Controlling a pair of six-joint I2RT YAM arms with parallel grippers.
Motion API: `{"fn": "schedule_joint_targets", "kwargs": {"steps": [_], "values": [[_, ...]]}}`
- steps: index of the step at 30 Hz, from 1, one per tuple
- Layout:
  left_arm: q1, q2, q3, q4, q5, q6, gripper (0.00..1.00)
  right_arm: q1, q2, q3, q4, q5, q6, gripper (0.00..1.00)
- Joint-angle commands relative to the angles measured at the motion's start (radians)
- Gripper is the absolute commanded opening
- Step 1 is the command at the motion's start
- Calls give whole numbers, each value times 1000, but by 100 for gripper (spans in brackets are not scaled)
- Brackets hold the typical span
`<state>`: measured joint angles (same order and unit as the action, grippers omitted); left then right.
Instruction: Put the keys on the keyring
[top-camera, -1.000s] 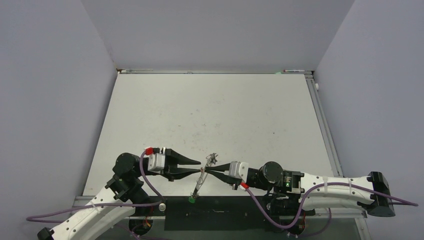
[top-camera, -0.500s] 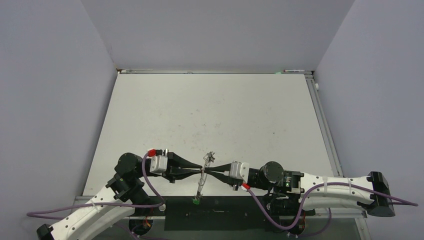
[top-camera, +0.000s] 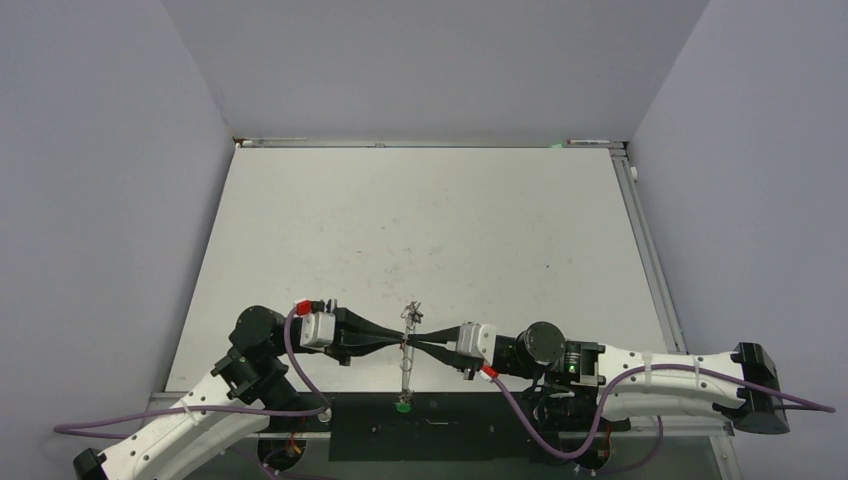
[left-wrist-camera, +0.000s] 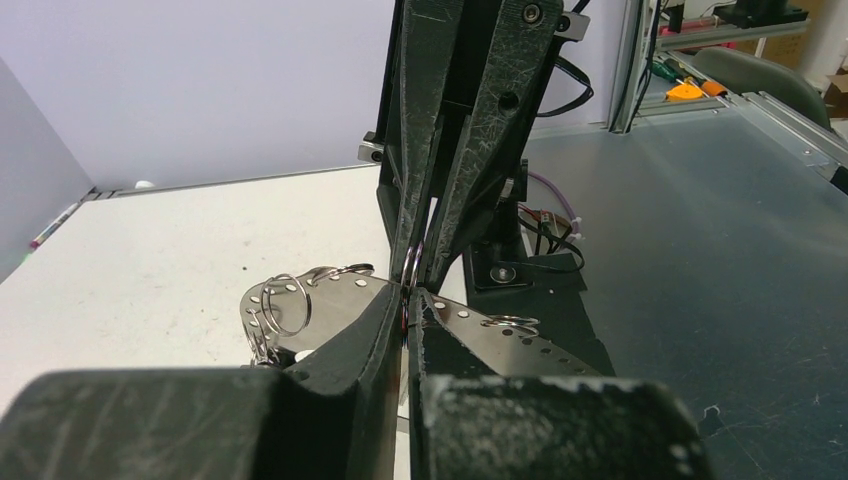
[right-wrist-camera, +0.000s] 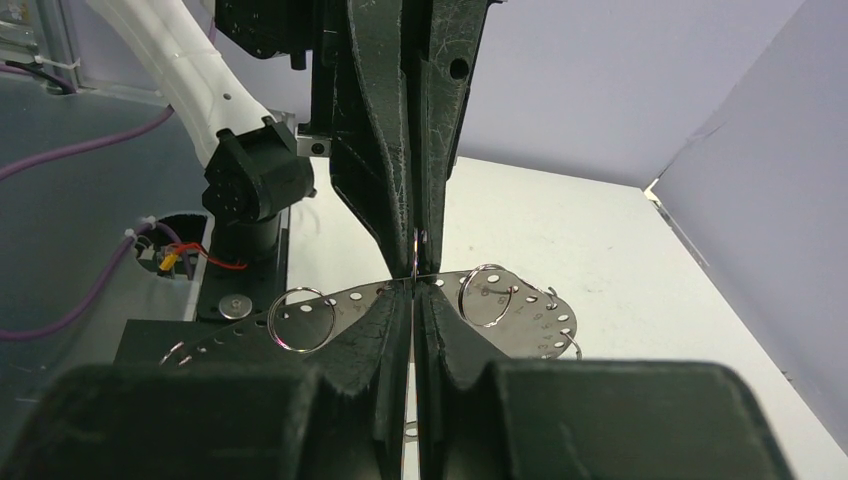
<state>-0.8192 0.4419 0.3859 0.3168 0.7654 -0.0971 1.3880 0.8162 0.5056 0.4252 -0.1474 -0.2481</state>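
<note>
The keyring (top-camera: 406, 368) is a thin silvery strip with numbered holes (right-wrist-camera: 545, 325) and several split rings (left-wrist-camera: 283, 302), held in the air over the table's near edge. It lies crosswise between both grippers, which meet tip to tip. My left gripper (top-camera: 402, 343) (left-wrist-camera: 407, 298) is shut on its middle from the left. From the right, my right gripper (top-camera: 413, 346) (right-wrist-camera: 413, 283) is shut on the same spot. A green tag (top-camera: 403, 405) of the keys hangs at the strip's near end. The key blades are too small to make out.
The white table (top-camera: 430, 230) stretches away behind the grippers, with grey walls on three sides. A black strip (top-camera: 450, 425) and metal framing run along the near edge between the arm bases. Purple cables (top-camera: 290, 360) loop beside both arms.
My left gripper's jaws have closed onto the keyring. The strip has swung from slanted to straight across the grippers, and the green tag has shifted right. The right gripper stayed shut.
</note>
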Motion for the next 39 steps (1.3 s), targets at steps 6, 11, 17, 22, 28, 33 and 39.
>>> {"fn": "schedule_joint_targets", "kwargs": {"steps": [6, 11, 17, 22, 28, 33, 39], "values": [[-5, -22, 45, -122, -103, 105, 0, -7, 8, 48, 72, 6, 29, 14], [-4, -23, 56, -149, -133, 134, 0, -7, -6, 74, -39, 41, 26, 32], [-4, -22, 59, -165, -154, 143, 0, -7, -23, 142, -221, 83, -5, 40], [-4, -15, 65, -184, -178, 154, 0, -7, 30, 243, -385, 91, -22, 41], [-5, -11, 66, -194, -189, 157, 0, -8, 107, 329, -495, 104, -30, 41], [-5, -9, 67, -201, -193, 158, 0, -7, 160, 396, -570, 125, -41, 42], [-7, -6, 68, -207, -193, 159, 0, -10, 181, 427, -603, 129, -54, 60]]}}
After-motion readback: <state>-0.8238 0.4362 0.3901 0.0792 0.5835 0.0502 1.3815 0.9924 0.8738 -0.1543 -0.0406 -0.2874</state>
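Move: The small ring is already in my left fingertips, about 1 cm to the right of the left hand point and level with it; it lies about 1 cm to the left of my right hand point, level too. From my left hand, the far key bunch hangs some 4 cm ahead, 1 cm right and 2 cm lower; a loose loop sits about 4 cm back, directly in line and 1 cm lower; the green tag is roughly 10 cm back, in line, 4 cm below. My right fingers open and let go of the small ring, while my left fingers stay shut and carry the keyring down about 4 cm and forward some 3 cm, swinging counter-clockwise and tipping down slightly. My right hand follows forward about 2.5 cm, first rising a little, then sinking, its fingers tipping down some 20 degrees and spreading on either side above the ring. ##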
